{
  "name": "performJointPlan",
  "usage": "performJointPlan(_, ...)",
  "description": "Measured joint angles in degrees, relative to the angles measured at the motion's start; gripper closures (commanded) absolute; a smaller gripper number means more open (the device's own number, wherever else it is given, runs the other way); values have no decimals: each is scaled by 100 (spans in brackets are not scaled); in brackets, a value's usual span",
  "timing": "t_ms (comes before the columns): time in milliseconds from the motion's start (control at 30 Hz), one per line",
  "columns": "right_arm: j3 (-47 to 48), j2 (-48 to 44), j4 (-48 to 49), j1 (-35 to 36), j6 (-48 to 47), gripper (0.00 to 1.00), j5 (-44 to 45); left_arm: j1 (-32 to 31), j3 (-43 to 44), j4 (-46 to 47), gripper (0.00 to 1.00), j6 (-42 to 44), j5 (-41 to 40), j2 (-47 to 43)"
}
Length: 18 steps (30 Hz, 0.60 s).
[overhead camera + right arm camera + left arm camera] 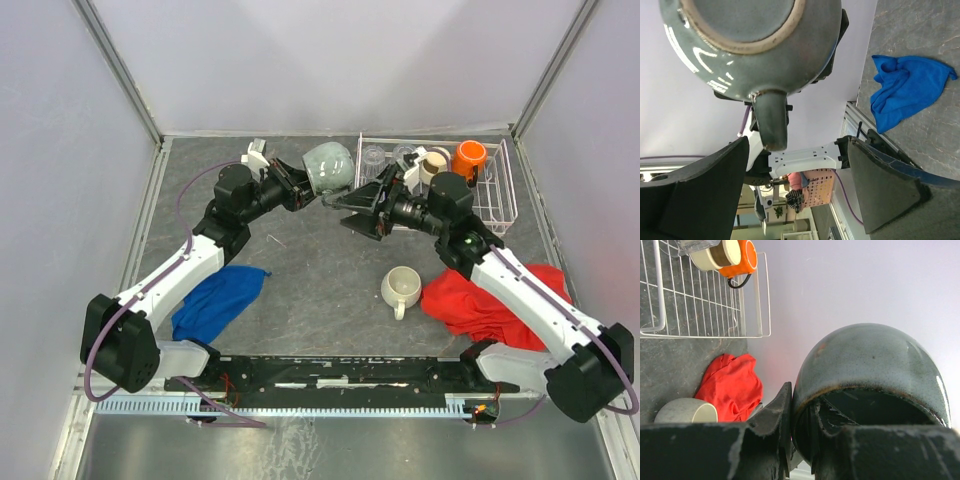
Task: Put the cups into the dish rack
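My left gripper (305, 186) is shut on the rim of the grey-green mug (328, 167) and holds it in the air, left of the dish rack (505, 190). In the left wrist view one finger (774, 415) is outside the mug (870, 365) and one inside. My right gripper (340, 210) is open and faces the mug; in the right wrist view the mug's base (750, 40) and handle (771, 120) hang just beyond its open fingers (880, 185). The rack holds two clear tumblers (373, 155), a tan cup (433, 163) and an orange mug (468, 158). A cream-white mug (400, 288) stands on the table.
A red cloth (480, 300) lies at the right by the cream-white mug and under my right arm. A blue cloth (218, 300) lies at the left front. Grey walls close off the back and sides.
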Motion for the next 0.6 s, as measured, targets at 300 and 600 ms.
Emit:
performJointPlan(300, 144, 459, 595, 533, 22, 30, 669, -2, 0, -59, 97, 107, -48, 0)
performJointPlan(600, 142, 570, 1086, 721, 50, 47, 1250, -2, 0, -85, 97, 201, -105, 0)
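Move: The grey cup, held by its rim in the left fingers, has its middle about 5 cm ahead of the left hand, 3 cm to its right and 2 cm above it. From the right hand, the grey cup's middle is some 8 cm ahead, 4 cm to the left and 2 cm higher, with its handle on the near side. From the right hand, the dish rack's middle is roughly 19 cm ahead, 22 cm right and 29 cm below; the white cup stands about 6 cm back, 13 cm right and 30 cm below. Bring the open right gripper about 4 cm left to the grey cup's handle, easing some 2 cm forward and slightly up as you get there. Over the last half of the reach, draw its fingers from wide to about half open so they straddle the handle. Hold the left hand almost still, keeping its pinch on the rim. ##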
